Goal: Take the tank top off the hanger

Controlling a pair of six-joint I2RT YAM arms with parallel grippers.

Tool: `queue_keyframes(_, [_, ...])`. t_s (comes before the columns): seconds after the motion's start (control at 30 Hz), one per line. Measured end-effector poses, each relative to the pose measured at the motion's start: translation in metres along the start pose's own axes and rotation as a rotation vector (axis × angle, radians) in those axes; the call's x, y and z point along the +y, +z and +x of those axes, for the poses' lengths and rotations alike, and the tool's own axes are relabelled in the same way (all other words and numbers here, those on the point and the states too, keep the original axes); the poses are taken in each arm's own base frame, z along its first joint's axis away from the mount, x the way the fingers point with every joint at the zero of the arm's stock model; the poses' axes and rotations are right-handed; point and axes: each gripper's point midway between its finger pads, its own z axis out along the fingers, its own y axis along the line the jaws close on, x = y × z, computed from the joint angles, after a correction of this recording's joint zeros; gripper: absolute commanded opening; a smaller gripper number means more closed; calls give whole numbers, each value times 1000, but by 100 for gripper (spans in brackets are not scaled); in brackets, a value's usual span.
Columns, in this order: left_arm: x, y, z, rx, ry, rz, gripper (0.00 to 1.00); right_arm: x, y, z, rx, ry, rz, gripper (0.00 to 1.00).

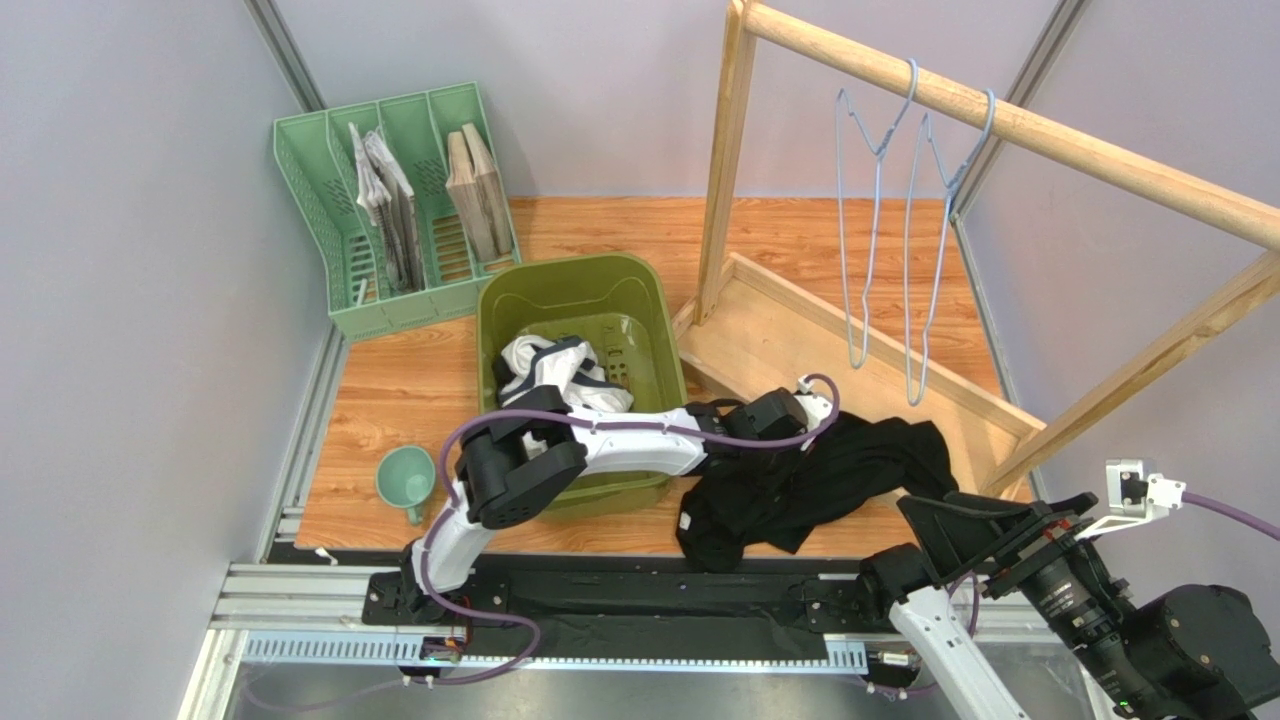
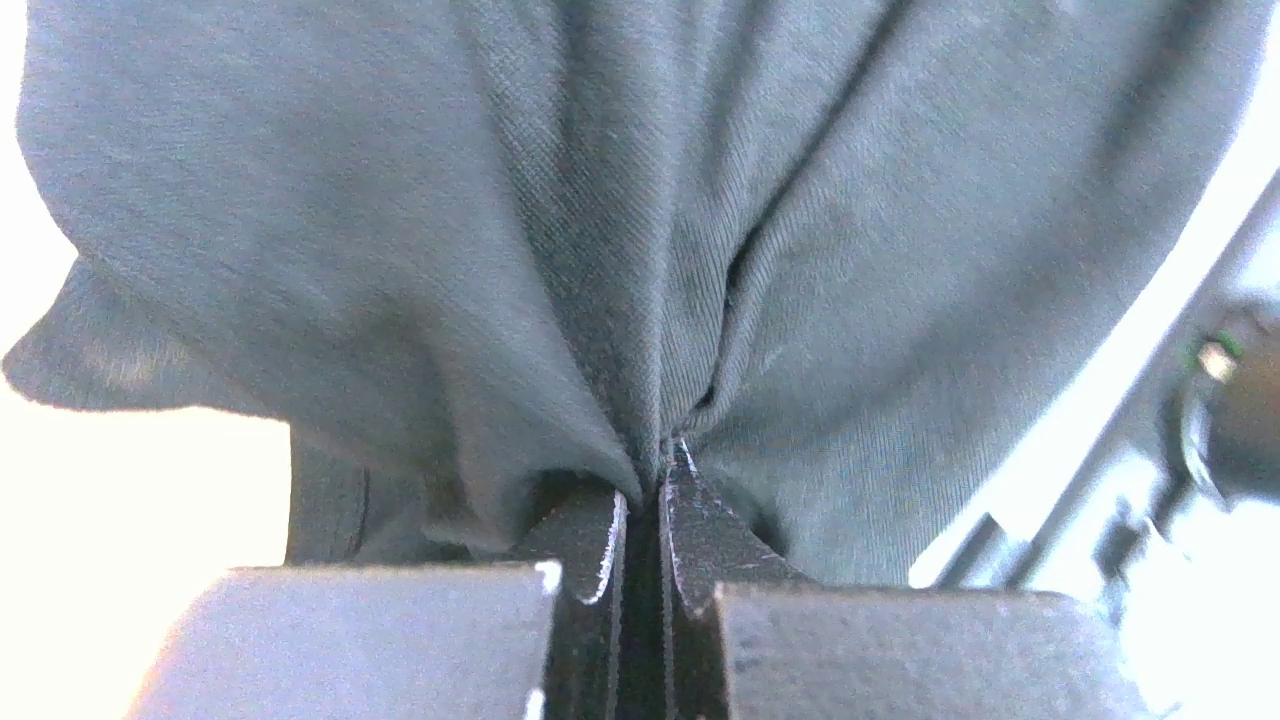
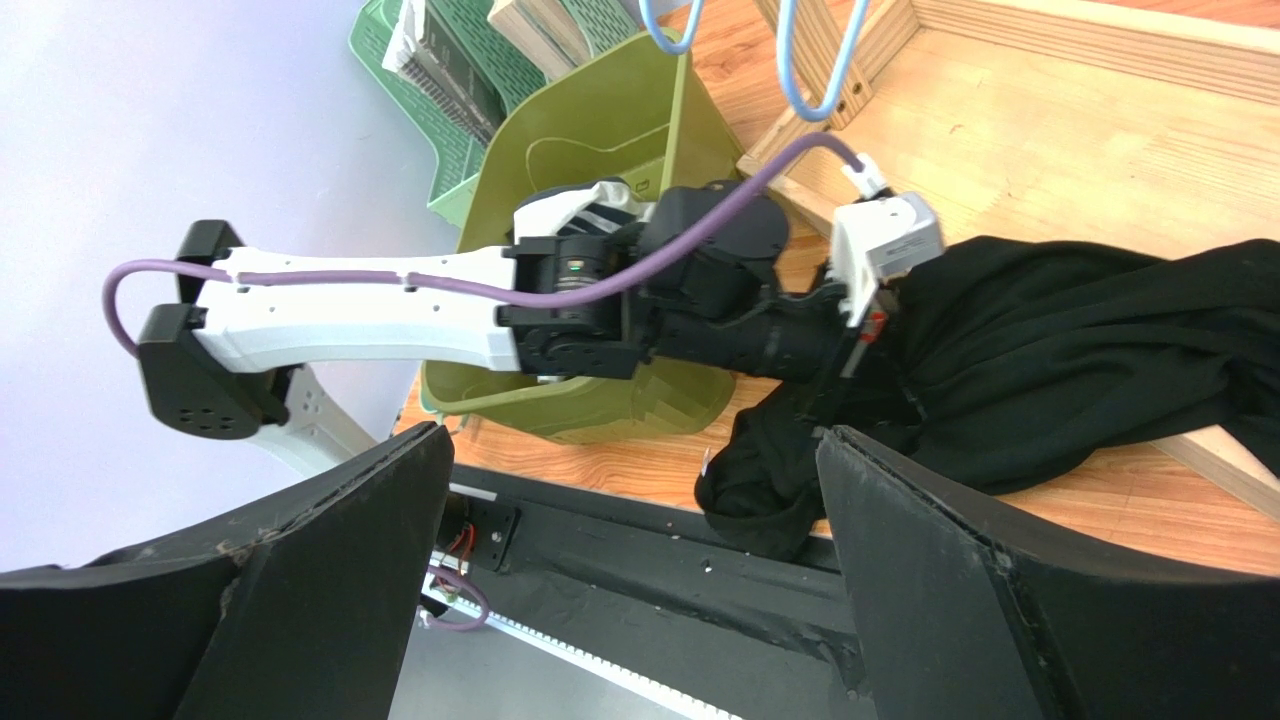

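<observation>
The black tank top (image 1: 819, 477) lies crumpled on the wooden table, right of the green bin. It also shows in the right wrist view (image 3: 1052, 360) and fills the left wrist view (image 2: 631, 225). My left gripper (image 1: 819, 408) is shut on a fold of it; in the left wrist view the gripper (image 2: 643, 477) pinches the cloth. Two light blue wire hangers (image 1: 879, 225) hang bare on the wooden rack's rail. My right gripper (image 3: 631, 495) is open and empty, held back near the table's front right edge (image 1: 992, 518).
An olive green bin (image 1: 579, 300) holds black and white clothes. A mint file rack (image 1: 394, 203) with papers stands at the back left. A green cup (image 1: 406, 480) sits at the front left. The wooden rack (image 1: 842, 353) has its base frame at the right.
</observation>
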Motion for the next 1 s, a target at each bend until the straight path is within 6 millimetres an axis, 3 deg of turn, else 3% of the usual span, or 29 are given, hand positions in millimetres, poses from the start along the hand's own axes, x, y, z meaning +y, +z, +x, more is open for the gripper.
queue_keyframes(0.17, [-14, -34, -4, -23, -4, 58, 0, 0, -3, 0, -9, -1, -6, 99])
queue_keyframes(0.4, [-39, -106, -43, -177, -33, 182, 0, 0, -4, 0, -12, -2, -8, 99])
queue_keyframes(0.5, [-35, -132, -56, -239, -70, 220, 0, 0, -4, 0, -12, -2, -8, 99])
queue_keyframes(0.63, [-8, -164, -72, -326, -140, 215, 0, 1, -5, -1, -16, -2, -10, 99])
queue_keyframes(0.77, [35, -213, -95, -456, -209, 151, 0, 1, -6, -1, -18, -2, -12, 99])
queue_keyframes(0.87, [76, -271, -115, -606, -265, 70, 0, 2, -6, -2, -20, -1, -13, 99])
queue_keyframes(1.0, [131, -368, -127, -853, -330, -90, 0, 2, -6, -2, -20, 1, -14, 99])
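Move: Roughly 30 cm to the left and 10 cm ahead of the left hand, which already grips the bunched black tank top low over the table, stands the olive basket, its middle some 5 cm higher. The white tank top lies inside the basket, about 32 cm left and 10 cm ahead of the hand; the rack's wooden tray sits about 11 cm ahead and 6 cm right. From the right hand the basket is some 22 cm ahead, 36 cm left and 28 cm below. Lifting the still-gripped black tank top off the table, the left hand first goes nearly straight up with a slight draw back, then sweeps left and forward while still rising, bringing the cloth over the olive basket. It gains about 30 cm of height and goes 25 cm left; the wrist swings from pointing down-right to nearly level, forward-right, fingers staying shut. ##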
